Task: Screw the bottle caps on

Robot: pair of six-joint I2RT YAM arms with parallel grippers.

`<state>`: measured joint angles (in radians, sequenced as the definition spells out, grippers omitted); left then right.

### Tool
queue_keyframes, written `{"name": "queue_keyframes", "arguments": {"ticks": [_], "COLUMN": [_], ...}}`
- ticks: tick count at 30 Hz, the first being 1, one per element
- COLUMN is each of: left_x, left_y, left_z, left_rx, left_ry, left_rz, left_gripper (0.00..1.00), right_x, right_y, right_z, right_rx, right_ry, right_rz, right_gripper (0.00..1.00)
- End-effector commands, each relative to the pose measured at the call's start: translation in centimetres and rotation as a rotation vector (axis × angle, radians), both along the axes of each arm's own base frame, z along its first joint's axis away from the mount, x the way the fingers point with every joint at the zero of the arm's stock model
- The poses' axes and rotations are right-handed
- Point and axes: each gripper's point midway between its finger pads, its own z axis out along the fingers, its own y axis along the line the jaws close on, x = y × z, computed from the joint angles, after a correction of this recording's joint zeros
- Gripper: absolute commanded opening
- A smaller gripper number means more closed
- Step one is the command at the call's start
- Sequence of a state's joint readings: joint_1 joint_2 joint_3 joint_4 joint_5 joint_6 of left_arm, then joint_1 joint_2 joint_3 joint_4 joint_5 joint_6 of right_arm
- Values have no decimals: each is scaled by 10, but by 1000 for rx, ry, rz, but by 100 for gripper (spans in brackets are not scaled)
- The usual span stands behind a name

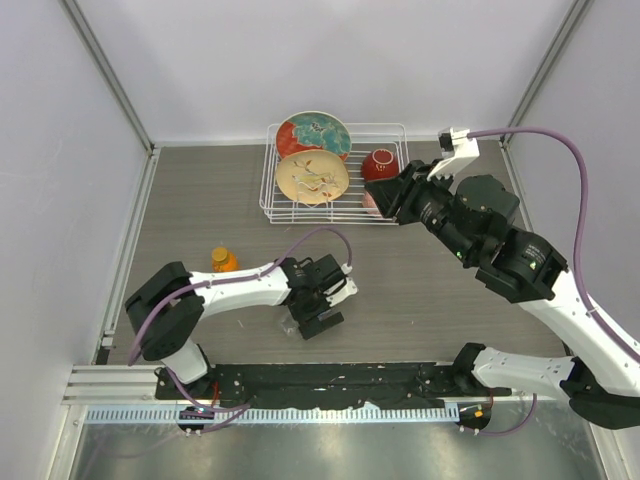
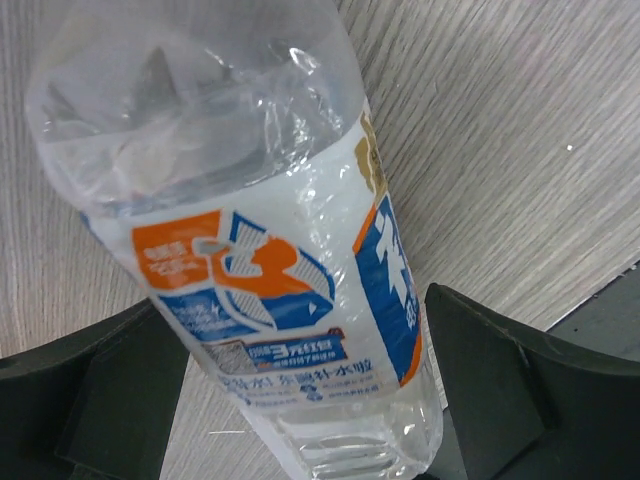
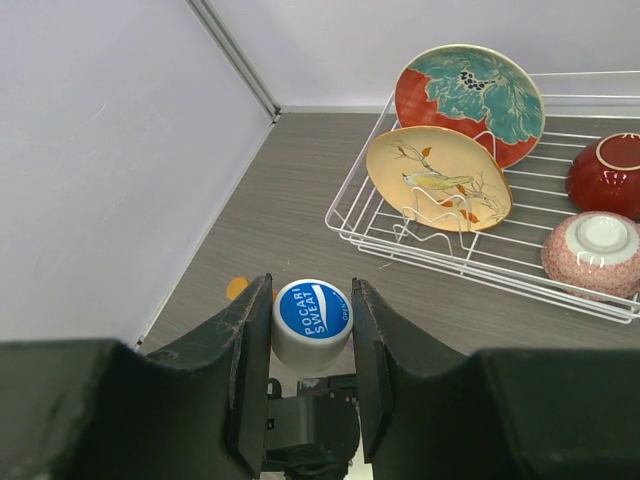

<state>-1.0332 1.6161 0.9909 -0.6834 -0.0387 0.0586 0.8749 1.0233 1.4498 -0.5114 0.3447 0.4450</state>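
Note:
A clear bottle (image 2: 290, 250) with a white-blue label lies on its side between the fingers (image 2: 500, 390) of my left gripper (image 2: 290, 340). That gripper is spread wide open, and the bottle's sides lie close against both fingers. From above, the bottle (image 1: 296, 322) is a small clear shape beside the left gripper (image 1: 322, 315), near the table's front. My right gripper (image 3: 312, 330) is shut on a white cap (image 3: 312, 320) with a blue printed top. It hangs high by the rack's front right corner (image 1: 388, 200). A squat orange bottle (image 1: 224, 260) stands at the left.
A white wire rack (image 1: 330, 222) at the back holds two upright plates (image 1: 312, 177), a red bowl (image 1: 380, 163) and a pink bowl (image 3: 592, 250). White walls enclose the table on three sides. A black rail (image 1: 330, 375) runs along the near edge.

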Motion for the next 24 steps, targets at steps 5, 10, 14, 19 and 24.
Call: {"name": "queue_keyframes", "arguments": {"ticks": [5,10,14,19,24], "left_x": [7,16,18,21,32], "left_y": [-10,-7,-3,-6,-7], "left_z": [-3,5,5,23,116], "left_rx": [-18,-1,14,-5,-87], "left_ry": [-25,-69,-85,-113,-252], "left_rz": [-2,20,16,-46,-242], "left_gripper": [77,48,46,38,40], "right_x": [-3,-2,-4,-4,-2], "right_y": [-6,-4,-5,-4,0], "right_z": [16,14,13,13,31], "right_rx": [2,-9,-4,-2,4], "right_ry": [-41,-39,-40,-39,-55], "right_rz": [1,5,10,15,20], "right_gripper": [10,9,10,9,9]}}
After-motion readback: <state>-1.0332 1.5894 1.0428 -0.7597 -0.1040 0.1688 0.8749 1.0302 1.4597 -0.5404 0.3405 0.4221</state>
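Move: The water bottle lies on the table directly under the left gripper, between its open fingers, its middle about 1 cm back and 2 cm to the left of the hand point and level with it. From the left hand, the orange bottle stands some 12 cm ahead and 18 cm to the left, at almost the same height. From the right hand, the water bottle lies about 8 cm back, 12 cm to the left and 40 cm below. The water bottle is pinched around its label as the left gripper, pointing down, closes from wide open to a bit over half and stays there. The left hand settles a touch lower, eases forward about 1.5 cm while gripping, then at the very end starts up by some 2 cm, its wrist tilting and turning slightly clockwise, about 5 degrees. ##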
